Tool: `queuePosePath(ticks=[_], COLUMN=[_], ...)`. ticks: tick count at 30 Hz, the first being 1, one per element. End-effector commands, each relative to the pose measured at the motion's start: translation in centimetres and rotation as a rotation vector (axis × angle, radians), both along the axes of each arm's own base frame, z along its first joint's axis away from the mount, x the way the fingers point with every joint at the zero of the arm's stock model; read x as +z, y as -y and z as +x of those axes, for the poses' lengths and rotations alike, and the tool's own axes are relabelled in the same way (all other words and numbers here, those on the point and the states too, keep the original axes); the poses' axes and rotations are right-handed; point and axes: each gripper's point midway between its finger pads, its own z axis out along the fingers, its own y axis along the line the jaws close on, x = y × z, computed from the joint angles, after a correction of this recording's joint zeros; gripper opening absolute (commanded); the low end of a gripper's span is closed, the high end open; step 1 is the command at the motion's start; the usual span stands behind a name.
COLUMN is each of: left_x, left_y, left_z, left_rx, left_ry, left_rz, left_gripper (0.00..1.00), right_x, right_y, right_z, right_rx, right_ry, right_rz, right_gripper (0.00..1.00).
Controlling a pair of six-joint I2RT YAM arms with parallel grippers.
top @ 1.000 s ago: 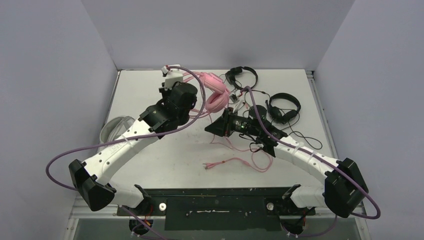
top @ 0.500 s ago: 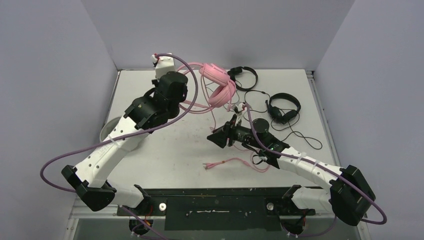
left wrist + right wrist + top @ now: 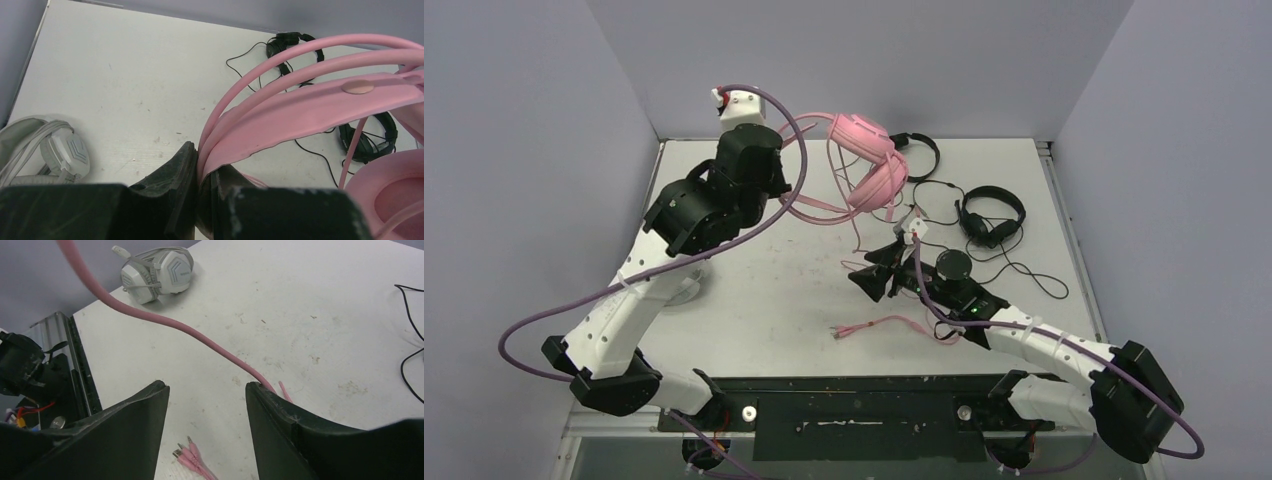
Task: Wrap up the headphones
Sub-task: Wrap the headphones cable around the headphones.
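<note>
The pink headphones (image 3: 871,163) hang in the air over the far middle of the table. My left gripper (image 3: 202,169) is shut on their pink headband (image 3: 310,107). Their pink cable (image 3: 165,322) drops to the table, and its plugs (image 3: 844,330) lie near the front. My right gripper (image 3: 876,272) stands open low over the table's middle. The cable runs past the outside of one fingertip (image 3: 257,390), and nothing is between the jaws. The white-grey headphones (image 3: 160,272) lie at the left, partly behind my left arm in the top view. Two black headphones (image 3: 992,215) (image 3: 916,150) lie at the back right.
Thin black cords (image 3: 1024,270) trail over the right side of the table. The metal rail (image 3: 854,385) runs along the near edge. Grey walls close in the table on three sides.
My left arm has raised the pink headphones higher and farther back. My right gripper has opened, let the pink cable go and pulled back toward the near side.
</note>
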Motion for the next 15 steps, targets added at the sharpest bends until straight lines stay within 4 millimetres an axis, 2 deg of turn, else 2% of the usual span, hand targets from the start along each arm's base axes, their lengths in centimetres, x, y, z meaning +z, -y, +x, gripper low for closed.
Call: queuePosePath(ticks=[1,8,12,15], left_x=[4.8,6.1,7.4,8.0], left_y=[1.1,1.7,1.7,1.6], left_z=[-0.2,-0.8,-1.3,-1.5], left_rx=[-0.031,-0.079,-0.108,-0.115], left_ry=[0.085,0.086,0.090,0.091], left_rz=[-0.177,-0.226,-0.249,-0.251], left_gripper=[0.00,0.00,0.00,0.00], right_x=[1.0,-0.4,-0.9,-0.6], right_y=[0.4,0.4,1.0,1.9], right_z=[0.8,2.2,2.8,2.8], right_rx=[-0.034,-0.080,-0.125,-0.164], right_ry=[0.119,0.125,0.122,0.134], right_rz=[0.013,-0.011,-0.023,0.002], right_gripper=[0.57,0.49,0.37,0.41])
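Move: The right gripper, open and pointing left, has the hanging pink headphones cable about 3 cm ahead and 3 cm to its left, roughly level with it. The pink plugs lie about 10 cm back, 7 cm left and 13 cm below; the pink headphones hang some 9 cm ahead, 4 cm left and 20 cm above. From the left gripper, that cable is around 7 cm back, 12 cm right and 20 cm down, and the held headphones' middle is 11 cm right, level in depth and height. Lower the right gripper about 3 cm while easing it some 2 cm forward at the hanging cable, and bring its fingers partway together without shutting them. Meanwhile keep the left grip on the headband and raise the headphones nearly 3 cm, drifting slightly right and back with a small clockwise turn. ##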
